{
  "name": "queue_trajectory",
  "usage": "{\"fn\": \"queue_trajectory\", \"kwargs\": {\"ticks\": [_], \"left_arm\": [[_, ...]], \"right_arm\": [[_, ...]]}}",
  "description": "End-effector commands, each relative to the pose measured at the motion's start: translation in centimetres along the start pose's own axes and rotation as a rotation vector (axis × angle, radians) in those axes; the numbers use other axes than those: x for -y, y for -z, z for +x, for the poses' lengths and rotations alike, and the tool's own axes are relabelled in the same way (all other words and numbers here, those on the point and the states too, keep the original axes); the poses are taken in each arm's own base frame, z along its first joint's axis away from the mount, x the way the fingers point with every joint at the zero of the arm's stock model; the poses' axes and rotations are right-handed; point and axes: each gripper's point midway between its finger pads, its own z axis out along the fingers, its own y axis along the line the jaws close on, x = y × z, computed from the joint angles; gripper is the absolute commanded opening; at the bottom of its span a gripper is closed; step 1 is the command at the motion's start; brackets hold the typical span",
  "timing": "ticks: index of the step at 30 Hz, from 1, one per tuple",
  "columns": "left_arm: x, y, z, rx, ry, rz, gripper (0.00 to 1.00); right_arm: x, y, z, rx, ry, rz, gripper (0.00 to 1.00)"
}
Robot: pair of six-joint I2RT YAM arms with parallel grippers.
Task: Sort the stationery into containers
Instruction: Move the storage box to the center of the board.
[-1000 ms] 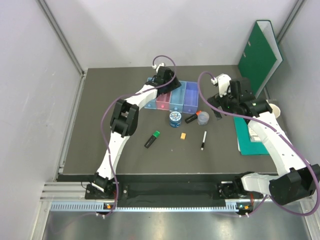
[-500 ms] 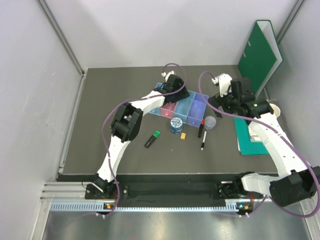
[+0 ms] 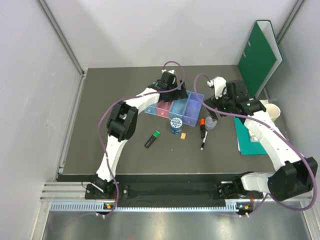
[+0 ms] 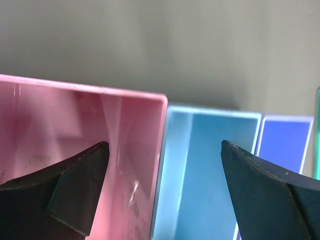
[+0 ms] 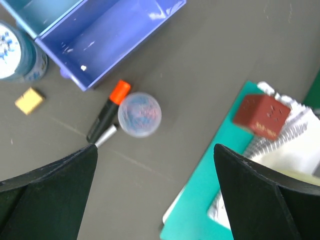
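The row of four joined trays (image 3: pixel 175 107) lies slanted mid-table: light blue, pink (image 4: pixel 75 130), light blue (image 4: pixel 205 165), purple (image 5: pixel 110 30). My left gripper (image 3: pixel 175 93) is open over them, its fingers either side of the pink/blue wall (image 4: pixel 165 170). My right gripper (image 3: pixel 220 100) is open and empty above the grey-lilac pot (image 3: pixel 211 123), which also shows in the right wrist view (image 5: pixel 139 114). The orange-cap highlighter (image 3: pixel 202 126) lies against the pot. In front lie one thin pen (image 3: pixel 203 142), the blue tin (image 3: pixel 175 125), the orange eraser (image 3: pixel 183 136) and the green-cap highlighter (image 3: pixel 152 139).
A teal flat tray (image 3: pixel 248 136) holding a spiral notebook and a red cube (image 5: pixel 260 116) lies on the right. A cream cup (image 3: pixel 272 109) and a green binder (image 3: pixel 260 55) stand at the back right. Grey walls close in the table.
The tray row slid nearer and right with my left gripper and turned slantwise. It pushed the orange-cap highlighter and pot forward. My right gripper moved slightly left.
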Motion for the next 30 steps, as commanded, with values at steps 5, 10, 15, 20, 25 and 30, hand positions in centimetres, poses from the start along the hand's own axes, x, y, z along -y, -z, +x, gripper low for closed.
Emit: {"fn": "queue_trajectory", "kwargs": {"ticks": [5,10,15,20,25,30], "left_arm": [[-3.7,4.8,-0.1,-0.124,-0.082,0.022,0.99],[0.2,6.1,0.0,-0.144,-0.077,0.216,0.99],[3.1,7.0,-0.9,-0.131,-0.059,0.357,0.99],[4.5,7.2,-0.9,-0.149,-0.033,0.420,0.99],[4.0,7.2,-1.1,-0.144,-0.057,0.384,0.99],[2.4,6.6,-0.9,-0.139,-0.090,0.300,0.99]], "right_arm": [[-1.0,-5.0,-4.3,0.132,-0.121,-0.067,1.00],[-0.9,-7.9,-5.3,0.095,-0.191,-0.075,1.00],[-1.2,-9.7,-6.7,0.100,-0.256,-0.091,1.00],[-0.9,-10.8,-8.2,0.126,-0.270,-0.076,1.00],[-0.8,-13.1,-8.4,0.113,-0.303,-0.061,0.99],[-0.6,-14.5,-8.3,0.097,-0.317,-0.046,1.00]]}}
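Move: The storage box's middle lies about 13 cm ahead of the right hand, 22 cm to its left and 17 cm below. From that hand the clear cup is some 4 cm ahead and 6 cm left, the orange-tipped marker 2 cm ahead and 9 cm left, the blue jar 3 cm ahead and 22 cm left, all roughly 18 cm down. From the left hand, the box's middle is about 3 cm back, 2 cm left and 3 cm below. Right hand, open, reaches some 12 cm forward, left and down towards the box; left swings left, then back. ##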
